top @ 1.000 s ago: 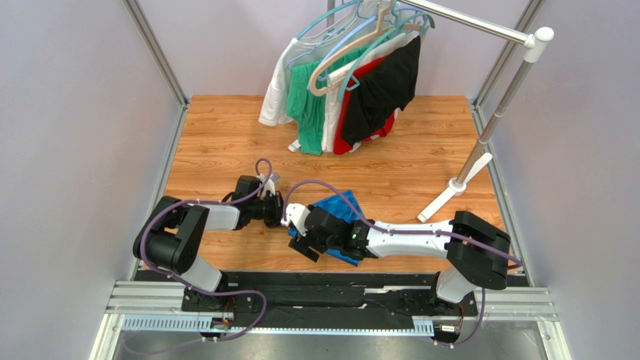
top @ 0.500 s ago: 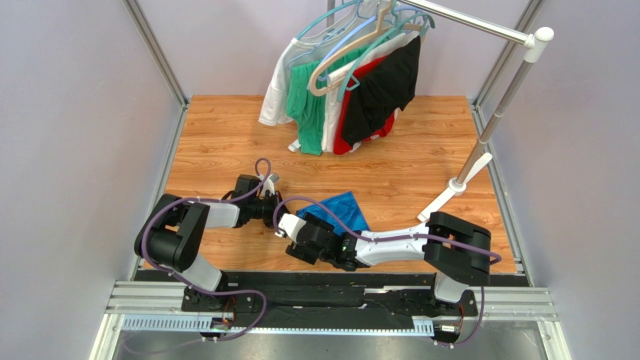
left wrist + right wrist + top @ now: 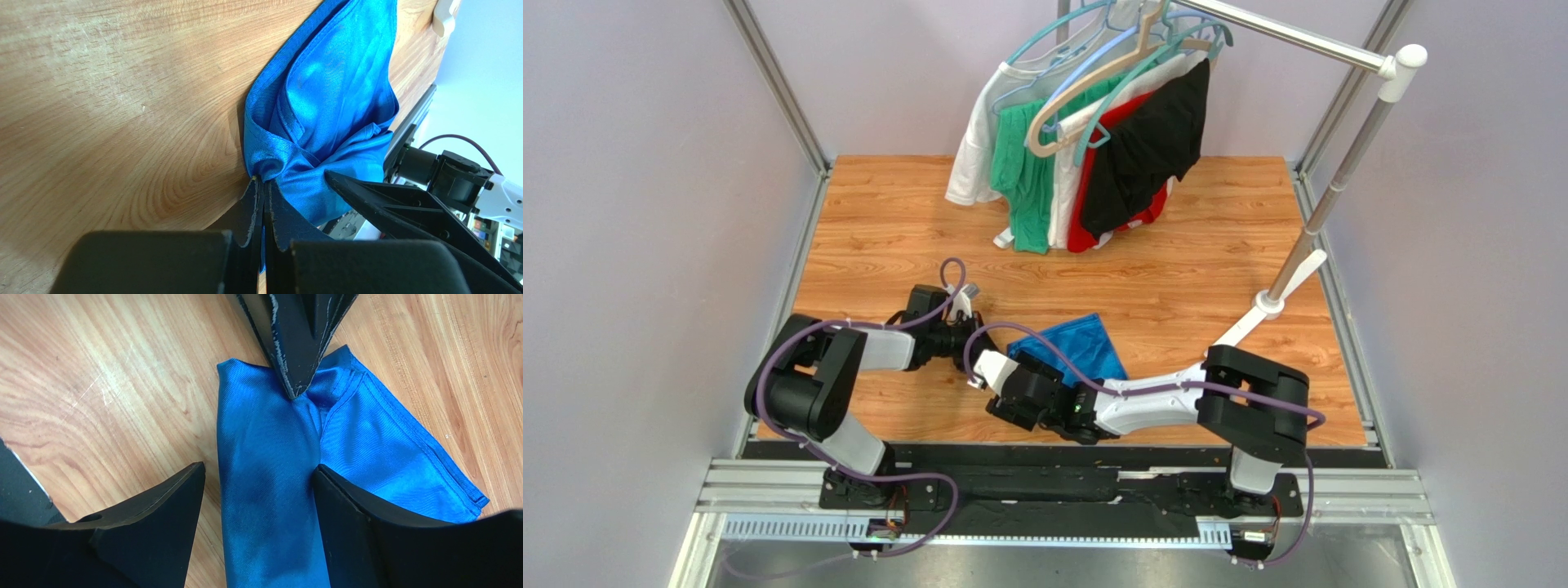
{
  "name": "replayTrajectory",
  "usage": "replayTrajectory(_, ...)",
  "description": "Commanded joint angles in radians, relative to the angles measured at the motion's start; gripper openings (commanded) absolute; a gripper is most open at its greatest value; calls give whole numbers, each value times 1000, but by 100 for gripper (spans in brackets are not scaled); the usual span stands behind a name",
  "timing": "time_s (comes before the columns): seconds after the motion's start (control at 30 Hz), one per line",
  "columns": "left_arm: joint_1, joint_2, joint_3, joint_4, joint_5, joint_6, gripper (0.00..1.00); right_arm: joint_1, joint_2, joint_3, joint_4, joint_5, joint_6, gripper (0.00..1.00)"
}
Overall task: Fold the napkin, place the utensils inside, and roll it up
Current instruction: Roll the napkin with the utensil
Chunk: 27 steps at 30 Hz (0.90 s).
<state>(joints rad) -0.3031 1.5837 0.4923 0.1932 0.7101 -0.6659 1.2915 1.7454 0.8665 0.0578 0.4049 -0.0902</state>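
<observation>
The blue napkin (image 3: 1078,343) lies crumpled on the wooden table (image 3: 879,233), near the front middle. My left gripper (image 3: 263,184) is shut on one bunched corner of the napkin (image 3: 325,92), low against the wood. My right gripper (image 3: 258,468) hovers open just in front of that corner, and a long fold of the napkin (image 3: 270,496) runs between its fingers (image 3: 166,502). The left gripper's shut fingertips (image 3: 294,355) point down into the right wrist view. In the top view the two grippers (image 3: 972,346) (image 3: 999,386) nearly meet at the napkin's left end. No utensils are in view.
A clothes rack (image 3: 1308,233) stands at the back right, its foot (image 3: 1247,325) on the table. Green, white, red and black garments (image 3: 1087,147) hang from it at the back middle. Metal frame posts (image 3: 781,86) bound the table, and a black rail (image 3: 1063,472) runs along its near edge.
My right arm has swung left and nearer, uncovering more of the napkin, and its jaws have narrowed a little. The left gripper has held still on the corner.
</observation>
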Motion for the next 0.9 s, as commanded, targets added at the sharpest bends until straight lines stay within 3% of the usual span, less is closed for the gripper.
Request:
replayTrajectory(0.0,1,22,9,-44,-24,29,0,-18,48,9,-50,32,27,68)
replayTrajectory(0.1,1,21,9,-44,-24,29,0,-24,57,11,-53,37,40,67)
replayTrajectory(0.3,1,18,9,-48,-24,31,0,-37,71,14,-116,17,69,53)
replayTrajectory(0.33,1,16,9,-47,-23,31,0,-37,75,12,-125,6,73,46)
replayTrajectory(0.4,1,10,9,-47,-21,31,0,-41,78,19,-134,-15,75,42)
replayTrajectory(0.53,1,-11,3,-25,-11,26,0,-49,94,32,-156,-78,76,14)
replayTrajectory(0.6,1,-21,2,-20,-8,26,1,-63,98,42,-165,-118,75,10)
replayTrajectory(0.7,2,-54,0,-20,-21,22,15,-86,100,61,-187,-192,76,3)
replayTrajectory(0.73,5,-74,0,-32,-32,22,25,-90,100,68,-202,-233,76,0)
replayTrajectory(0.87,53,-155,-12,-66,-61,14,45,-147,86,110,-253,-360,84,0)
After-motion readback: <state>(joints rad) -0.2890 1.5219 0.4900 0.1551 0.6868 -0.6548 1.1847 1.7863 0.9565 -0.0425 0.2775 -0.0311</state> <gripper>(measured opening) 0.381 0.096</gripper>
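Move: The right hand's wide-open fingers straddle the napkin roll near its left end, the roll lying directly beneath the hand point, about 1 cm down. From this hand, the roll end still pinched in the left fingers is roughly 3 cm ahead and 3 cm left, and the napkin's flat flap some 4 cm ahead and 9 cm right. From the left hand, the straddled stretch of roll lies about 3 cm back and 3 cm right. Right hand edges some 2 cm forward and pinches the napkin roll; then the left opens, releasing its end. ##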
